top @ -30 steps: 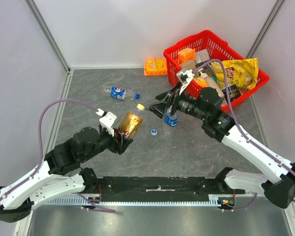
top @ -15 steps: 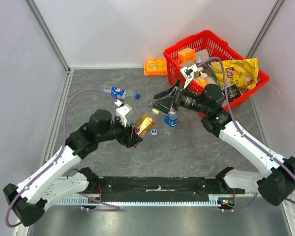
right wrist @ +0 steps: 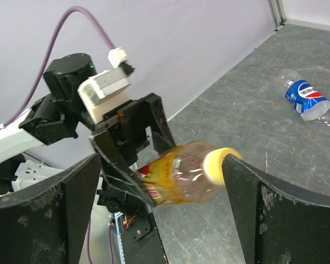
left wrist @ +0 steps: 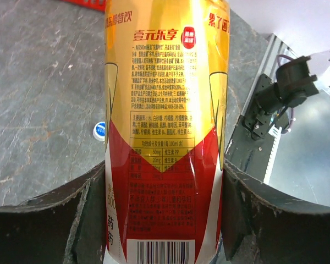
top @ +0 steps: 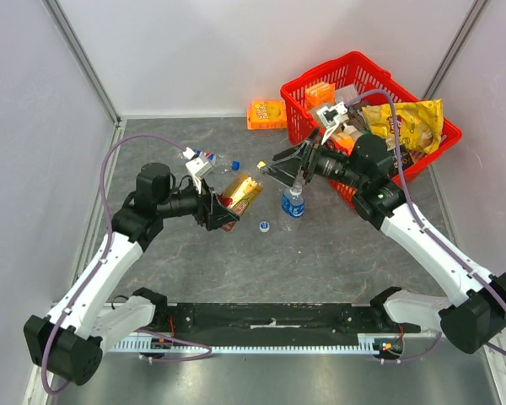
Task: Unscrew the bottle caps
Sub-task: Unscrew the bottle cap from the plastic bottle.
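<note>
My left gripper [top: 222, 211] is shut on the amber bottle [top: 239, 195] and holds it above the table, neck pointing far-right. Its yellow cap [top: 261, 165] is on the neck. In the left wrist view the red-and-gold label [left wrist: 165, 137] fills the gap of the left gripper [left wrist: 165, 184]. My right gripper [right wrist: 162, 165] stands open around the neck, the yellow cap [right wrist: 219, 165] right beside one finger [right wrist: 264, 209]. A clear bottle [top: 293, 202] stands upright. Another clear bottle [top: 205, 158] lies far left, a blue cap [top: 235, 165] on its neck. A whitish cap [top: 264, 225] lies loose.
A red basket [top: 430, 148] with a chip bag [top: 409, 122] and other packets stands at the back right, just behind my right arm. An orange box [top: 266, 113] lies by the back wall. Walls close in the table on the left and back.
My left arm has carried the amber bottle away from me, toward the right gripper. The right gripper has stayed open and now brackets the yellow cap.
</note>
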Motion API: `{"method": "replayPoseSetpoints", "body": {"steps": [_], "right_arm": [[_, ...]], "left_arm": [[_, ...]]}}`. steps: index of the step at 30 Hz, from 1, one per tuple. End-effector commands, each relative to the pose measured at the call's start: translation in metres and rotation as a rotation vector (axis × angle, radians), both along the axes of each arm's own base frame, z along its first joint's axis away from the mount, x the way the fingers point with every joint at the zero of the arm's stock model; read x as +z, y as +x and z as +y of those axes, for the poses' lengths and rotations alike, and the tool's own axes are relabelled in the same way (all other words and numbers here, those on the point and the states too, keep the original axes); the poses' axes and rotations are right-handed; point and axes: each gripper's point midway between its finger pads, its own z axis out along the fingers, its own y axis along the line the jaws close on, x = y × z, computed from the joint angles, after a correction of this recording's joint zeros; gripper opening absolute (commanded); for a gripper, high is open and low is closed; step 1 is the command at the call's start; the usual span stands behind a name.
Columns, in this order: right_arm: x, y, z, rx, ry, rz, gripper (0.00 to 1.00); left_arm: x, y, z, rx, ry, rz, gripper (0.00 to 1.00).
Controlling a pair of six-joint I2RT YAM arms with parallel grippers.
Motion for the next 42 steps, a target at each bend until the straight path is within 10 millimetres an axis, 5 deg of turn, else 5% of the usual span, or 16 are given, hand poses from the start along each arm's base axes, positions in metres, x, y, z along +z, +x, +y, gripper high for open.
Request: {"method": "replayPoseSetpoints", "body": {"steps": [1,11,25,42], "right_arm": [[0.014,0.010,0.000,-0.033,0.011,0.009,0.96],[0.005,0.018,0.005,-0.034,0.023,0.076,0.73],[-0.005,0.011,0.011,0.021,0.059,0.133,0.56],[-0.022,0.013,0.016,0.041,0.067,0.195,0.55]], "left_arm": [[0.038,-0.014,-0.002,-0.107,-0.054,-0.208,0.60],[0.036,-0.018,0.005,-0.081,-0.033,-0.268,0.59],[0.032,-0.018,0.003,-0.096,-0.033,-0.250,0.59],[0.032,-0.019,0.003,-0.101,-0.036,-0.249,0.60]]}}
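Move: The yellow cap of the amber bottle, held in my left hand, is some 4 cm to the left of my right hand, 3 cm ahead and 4 cm below; from my left hand it lies about 8 cm ahead, 7 cm to the right and 8 cm up. From my right hand, the blue-label bottle stands about 2 cm ahead and 4 cm to the right, some 27 cm down; the loose cap lies on the table 1 cm back, 3 cm left and 36 cm down. I bring the yellow cap in between my right fingers from both sides: my left hand, keeping its grip on the amber bottle, draws up and back about 3 cm, tipping the bottle some 10 degrees, then holds still. My right hand eases forward and left, dips, rises slightly, then sinks again, ending about 3 cm lower, rolling roughly 10 degrees about its fingers as they close from wide open to a little over half, not yet pinching. ##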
